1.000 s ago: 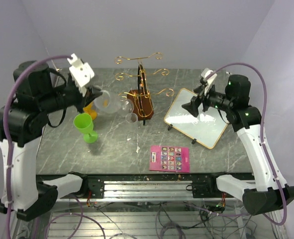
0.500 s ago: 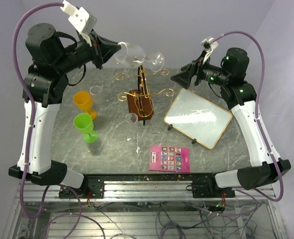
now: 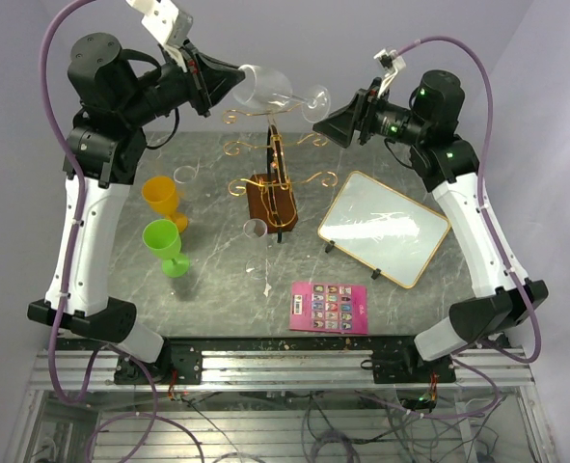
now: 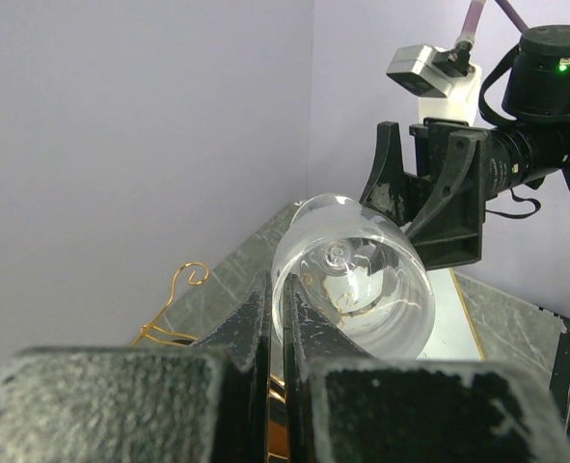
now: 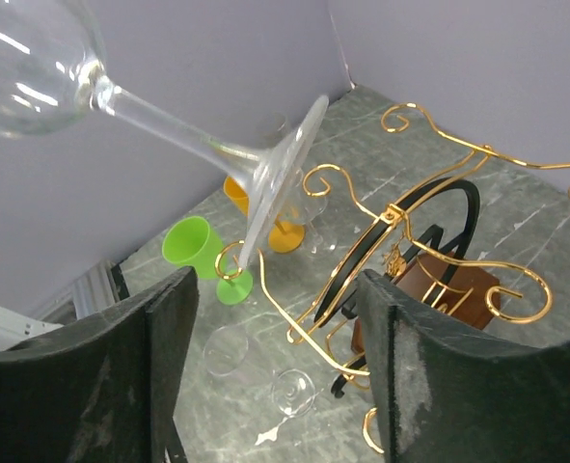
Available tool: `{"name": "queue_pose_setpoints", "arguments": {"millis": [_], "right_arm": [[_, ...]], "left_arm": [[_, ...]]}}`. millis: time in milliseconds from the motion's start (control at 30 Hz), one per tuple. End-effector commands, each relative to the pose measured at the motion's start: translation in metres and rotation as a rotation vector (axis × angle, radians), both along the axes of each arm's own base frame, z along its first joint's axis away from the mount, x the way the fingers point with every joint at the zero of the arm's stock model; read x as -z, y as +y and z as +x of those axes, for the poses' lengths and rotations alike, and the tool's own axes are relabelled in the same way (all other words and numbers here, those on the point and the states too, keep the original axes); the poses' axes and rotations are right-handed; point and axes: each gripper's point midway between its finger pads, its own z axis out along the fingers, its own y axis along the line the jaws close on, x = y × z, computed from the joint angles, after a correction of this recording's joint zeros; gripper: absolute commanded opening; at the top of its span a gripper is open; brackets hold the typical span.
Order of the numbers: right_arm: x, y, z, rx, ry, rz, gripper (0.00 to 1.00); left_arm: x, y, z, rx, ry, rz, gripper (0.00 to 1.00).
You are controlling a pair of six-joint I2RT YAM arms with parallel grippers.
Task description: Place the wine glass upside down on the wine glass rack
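Note:
The clear wine glass (image 3: 265, 89) lies nearly level in the air above the wine glass rack (image 3: 275, 147), a gold wire stand on a brown block base. My left gripper (image 3: 229, 81) is shut on the rim of its bowl (image 4: 362, 280); the two fingers (image 4: 251, 318) pinch the glass wall. The stem points right, toward my right gripper (image 3: 325, 118). That gripper (image 5: 280, 285) is open, its pads just short of the glass's foot (image 5: 280, 183), which tilts above a scroll of the rack (image 5: 410, 251). Nothing sits between the right fingers.
A green cup (image 3: 166, 246) and an orange cup (image 3: 162, 198) stand left of the rack. Small clear glasses (image 3: 256, 229) sit near its base. A gold-framed white board (image 3: 381, 227) lies to the right, a pink card (image 3: 330, 307) near the front.
Both arms have risen. The left one carried the wine glass up over the rack. The right gripper moved up and left toward the foot, its jaws narrowing.

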Motion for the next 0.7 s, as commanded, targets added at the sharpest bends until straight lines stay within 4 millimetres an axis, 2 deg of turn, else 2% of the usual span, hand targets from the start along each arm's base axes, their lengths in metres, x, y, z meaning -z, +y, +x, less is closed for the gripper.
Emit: {"name": "queue_pose_setpoints", "arguments": {"millis": [0,100,400,667], "right_arm": [[-0.019,0.002,0.007,0.017,-0.027,0.037,0.62],[-0.019,0.003,0.012,0.03,-0.014,0.041,0.51],[-0.021,0.007,0.016,0.025,0.003,0.06,0.32],[-0.022,0.007,0.016,0.027,0.012,0.071,0.24]], "left_arm": [[-0.03,-0.006,-0.013,0.038,-0.112,-0.031,0.07],[-0.03,-0.007,-0.011,0.035,-0.117,-0.026,0.07],[-0.026,-0.012,-0.008,0.034,-0.128,-0.005,0.07],[-0.02,-0.016,-0.009,0.044,-0.123,0.012,0.07]]}}
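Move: The wine glass's foot, still held out by the left gripper at the rim, hangs about 3 cm ahead of the right fingers, 2 cm to their left and 3 cm above. From those fingers the bowl is roughly 12 cm left, 2 cm back and 9 cm up; the rack's top hooks are some 10 cm ahead, 11 cm left and 9 cm below. From the left gripper the foot is about 6 cm forward, 15 cm right and 9 cm down. Ease the right gripper forward about 2 cm to the foot of the glass while drawing its fingers most of the way shut around the foot's lower edge, leaving a small gap. Meanwhile keep the left fingers pinched on the rim and carry the glass about 1.5 cm right towards the right gripper. ##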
